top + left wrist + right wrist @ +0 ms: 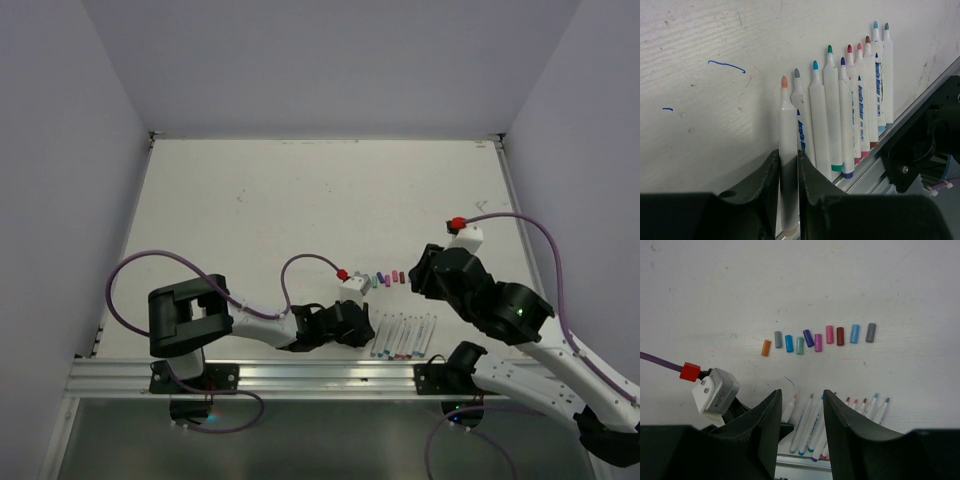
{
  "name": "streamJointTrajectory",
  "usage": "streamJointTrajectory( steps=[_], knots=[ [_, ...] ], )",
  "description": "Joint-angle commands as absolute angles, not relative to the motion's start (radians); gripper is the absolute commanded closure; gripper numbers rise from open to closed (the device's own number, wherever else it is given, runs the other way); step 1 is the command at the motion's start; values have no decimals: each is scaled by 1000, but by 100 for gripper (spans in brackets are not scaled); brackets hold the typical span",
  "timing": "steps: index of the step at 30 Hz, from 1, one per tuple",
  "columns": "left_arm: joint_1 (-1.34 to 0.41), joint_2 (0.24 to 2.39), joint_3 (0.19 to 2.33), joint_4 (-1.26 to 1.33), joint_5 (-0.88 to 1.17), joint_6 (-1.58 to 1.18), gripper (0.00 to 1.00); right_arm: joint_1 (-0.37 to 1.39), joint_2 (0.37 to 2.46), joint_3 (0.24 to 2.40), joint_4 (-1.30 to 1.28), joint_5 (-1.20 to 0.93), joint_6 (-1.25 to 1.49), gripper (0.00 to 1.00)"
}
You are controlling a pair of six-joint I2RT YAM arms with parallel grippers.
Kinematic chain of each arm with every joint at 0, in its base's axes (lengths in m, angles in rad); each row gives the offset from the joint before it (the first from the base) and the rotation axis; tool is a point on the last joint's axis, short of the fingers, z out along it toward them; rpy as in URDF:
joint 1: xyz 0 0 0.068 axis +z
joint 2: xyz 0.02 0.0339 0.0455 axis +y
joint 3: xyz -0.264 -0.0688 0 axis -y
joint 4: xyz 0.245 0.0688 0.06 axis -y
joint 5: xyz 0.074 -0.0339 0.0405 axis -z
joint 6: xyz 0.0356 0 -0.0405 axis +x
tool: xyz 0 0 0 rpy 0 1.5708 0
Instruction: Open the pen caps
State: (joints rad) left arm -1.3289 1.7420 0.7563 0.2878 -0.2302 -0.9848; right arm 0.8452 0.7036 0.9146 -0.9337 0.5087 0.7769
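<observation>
Several uncapped white pens (850,115) lie side by side along the table's near edge, tips pointing away. My left gripper (788,159) is shut on the barrel of the orange-tipped pen (787,125), the leftmost of the row, which rests on the table. The pen caps (818,339) lie in a loose row farther out, from an orange cap (766,348) at the left to a grey cap (870,332) at the right. My right gripper (801,396) hangs open above the pens (812,427), with nothing between its fingers. From above, the caps (386,279) sit just beyond the pens (405,337).
An aluminium rail (300,378) runs along the table's near edge, right behind the pens' ends. Short blue ink marks (726,65) stain the white tabletop (300,200). The left arm's wrist camera (715,390) sits left of the pens. Grey walls enclose the table.
</observation>
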Motion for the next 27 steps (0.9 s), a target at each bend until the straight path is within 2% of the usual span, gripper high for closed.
streamJointTrajectory(
  steps=[1,7,12,15,16,19,21,24,25,26,27],
  knots=[
    [-1325,1743,746,348,-230,-1003,77,845,703,904,-951,549,798,58],
    [-1324,1749,747,359,-221,-999,61,845,724,876,-917,525,805,57],
    [-1325,1726,721,359,-244,-1000,52,845,730,854,-904,518,810,57],
    [-1325,1691,698,353,-271,-999,44,845,724,844,-904,518,815,54],
    [-1325,1666,692,339,-284,-997,42,847,723,839,-904,520,816,43],
    [-1324,1603,660,321,-325,-988,39,847,715,821,-916,523,837,22],
    [-1324,1566,638,307,-357,-976,34,845,712,805,-937,525,859,13],
    [-1324,1482,608,284,-406,-951,30,845,712,769,-953,511,887,7],
    [-1324,1441,601,269,-417,-948,24,845,716,758,-953,480,896,6],
    [-1321,1419,594,259,-439,-945,6,845,722,747,-931,456,903,6],
    [-1313,1399,578,252,-442,-942,0,845,729,727,-928,437,913,6]
  ],
)
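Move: The orange pen is between the left hand's fingertips, its middle about at the hand point and perhaps 1 cm lower. A grey pen lies alongside, 2 cm to the right, and the orange cap about 16 cm ahead and 5 cm left. From the right hand, empty and about 20 cm above the table, the orange pen is some 7 cm back and 9 cm left; the row's right-end grey cap is about 10 cm ahead and 4 cm right. The orange pen is let go beside the grey one as the left fingers spread wide. The left hand stays almost still at first, then rises and draws left, each about 4 cm, clear of the pen. Meanwhile the right hand, touching nothing, sinks some 6 cm towards the table and opens from half to nearly full. ##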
